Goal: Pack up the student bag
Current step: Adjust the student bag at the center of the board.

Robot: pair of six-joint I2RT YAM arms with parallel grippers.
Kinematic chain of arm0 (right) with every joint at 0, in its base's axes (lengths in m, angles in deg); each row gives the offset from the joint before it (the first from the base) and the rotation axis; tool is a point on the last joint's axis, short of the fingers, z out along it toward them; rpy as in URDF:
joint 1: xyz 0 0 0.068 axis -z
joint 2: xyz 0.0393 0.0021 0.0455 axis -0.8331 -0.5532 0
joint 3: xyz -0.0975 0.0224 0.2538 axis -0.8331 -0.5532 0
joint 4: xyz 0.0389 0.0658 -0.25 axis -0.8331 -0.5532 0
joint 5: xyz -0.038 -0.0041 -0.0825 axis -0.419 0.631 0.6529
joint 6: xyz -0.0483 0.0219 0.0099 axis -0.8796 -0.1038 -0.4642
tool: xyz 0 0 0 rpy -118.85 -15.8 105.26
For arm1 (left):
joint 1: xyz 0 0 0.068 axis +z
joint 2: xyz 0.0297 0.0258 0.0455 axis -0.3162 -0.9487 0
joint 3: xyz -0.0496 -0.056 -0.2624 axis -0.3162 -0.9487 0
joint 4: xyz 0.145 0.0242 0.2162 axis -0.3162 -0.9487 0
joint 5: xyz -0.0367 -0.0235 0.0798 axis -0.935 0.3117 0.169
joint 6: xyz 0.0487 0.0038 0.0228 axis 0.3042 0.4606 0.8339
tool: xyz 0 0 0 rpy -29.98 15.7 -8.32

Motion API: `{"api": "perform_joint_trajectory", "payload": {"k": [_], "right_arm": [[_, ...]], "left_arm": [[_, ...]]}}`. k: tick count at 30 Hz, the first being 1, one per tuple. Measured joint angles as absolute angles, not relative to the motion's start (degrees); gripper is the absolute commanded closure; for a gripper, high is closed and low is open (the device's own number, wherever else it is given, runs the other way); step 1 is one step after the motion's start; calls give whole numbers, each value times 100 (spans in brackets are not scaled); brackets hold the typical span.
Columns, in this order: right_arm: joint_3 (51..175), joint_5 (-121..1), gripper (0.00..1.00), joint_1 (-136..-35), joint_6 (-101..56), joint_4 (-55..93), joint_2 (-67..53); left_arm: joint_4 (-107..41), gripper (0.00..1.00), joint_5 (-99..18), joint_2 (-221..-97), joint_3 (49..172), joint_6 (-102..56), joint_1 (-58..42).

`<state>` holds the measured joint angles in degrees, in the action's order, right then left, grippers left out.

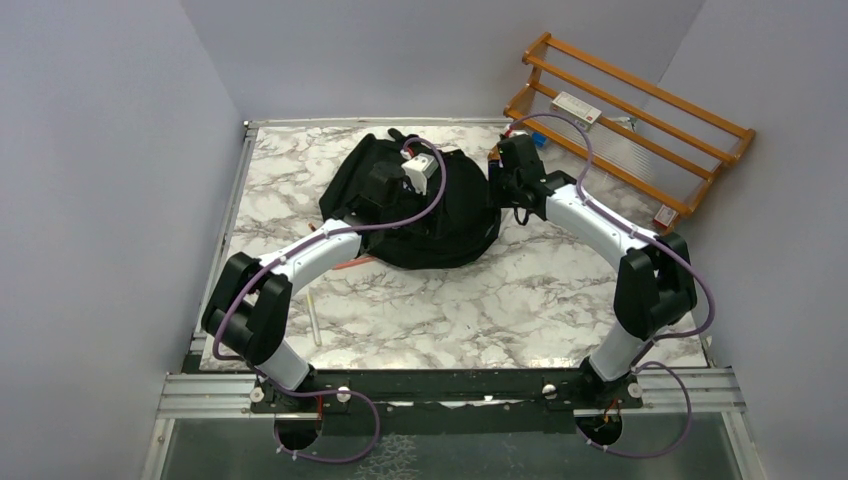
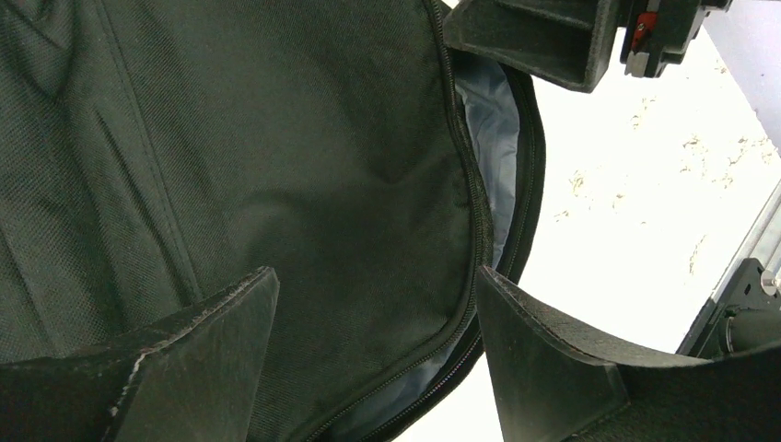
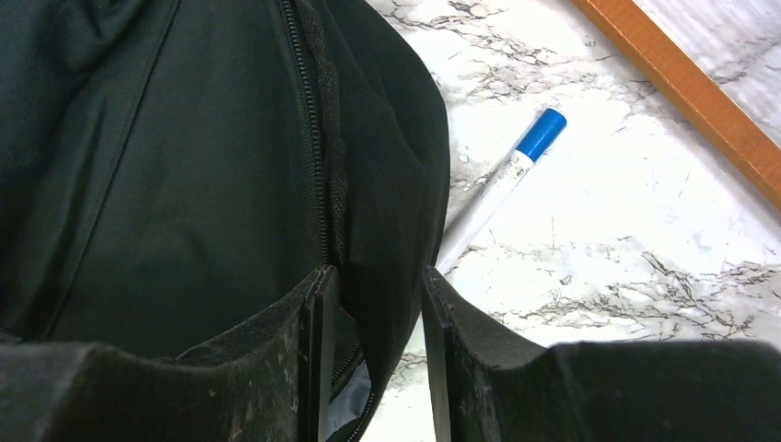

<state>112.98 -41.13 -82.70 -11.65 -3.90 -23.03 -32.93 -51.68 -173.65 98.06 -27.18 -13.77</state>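
Observation:
The student bag (image 1: 440, 215) lies flat on the marble table, a big black fabric backpack. In the left wrist view the bag (image 2: 276, 157) fills the frame, its zipper parted along the right edge and showing grey lining (image 2: 488, 138). My left gripper (image 2: 378, 304) hovers open over that edge with nothing between its fingers; from above it (image 1: 392, 185) sits over the bag's middle. My right gripper (image 3: 378, 295) is at the bag's (image 3: 184, 166) right rim, its jaws standing apart astride the side wall beside the zipper, with a gap on the outer side. From above it (image 1: 503, 185) is at the bag's right edge.
A white marker with a blue cap (image 3: 502, 189) lies on the table just right of the bag. An orange wooden rack (image 1: 630, 110) leans at the back right. A thin white stick (image 1: 314, 318) lies near the left arm. Something orange (image 1: 350, 265) peeks from under the bag's near-left edge.

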Motion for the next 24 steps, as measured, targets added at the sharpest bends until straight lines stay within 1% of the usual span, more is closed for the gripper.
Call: {"api": "perform_joint_trajectory", "payload": {"k": [3, 7, 11, 14, 18, 22, 24], "right_arm": [[11335, -4116, 59, -8270, -1213, -430, -2323], [11423, -4118, 65, -8270, -1283, -497, -2412], [11447, -4116, 66, -8270, -1342, -648, -2469], [11493, -4113, 70, -8270, -1370, -744, -2537], [11493, -4105, 78, -8270, -1412, -773, -2568], [11493, -4054, 88, -8270, -1425, -771, -2583], [11493, -4002, 92, -8270, -1416, -764, -2583]], "left_arm": [[-3296, 21, -5166, -17365, 9765, -2718, -1377], [-3293, 21, -5166, -17365, 9754, -2718, -1377], [-3291, 21, -5168, -17365, 9754, -2723, -1377], [-3291, 21, -5168, -17365, 9754, -2736, -1377], [-3269, 21, -5168, -17367, 9752, -2742, -1377], [-3195, 22, -5170, -17387, 9758, -2793, -1377], [-3171, 22, -5172, -17450, 9804, -2810, -1377]]}}
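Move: The student bag's open right-hand rim hangs almost between the right hand's half-open fingers, level with it fore and aft, about 1 cm to the left and 2 cm below. The blue-capped marker lies on the table some 6 cm ahead of this hand, 4 cm to its right and 9 cm down, and the rack's left foot about 13 cm straight ahead. From the left hand, the rim is about 7 cm ahead, 12 cm to the right and 4 cm lower. The bag's right rim is pinched: the right hand sinks a little under 2 cm onto it, still pointing forward and down, so that the fabric comes between its fingertips. As it sinks, the half-open fingers start to narrow, then at the low point they close on the cloth edge until nearly shut. ##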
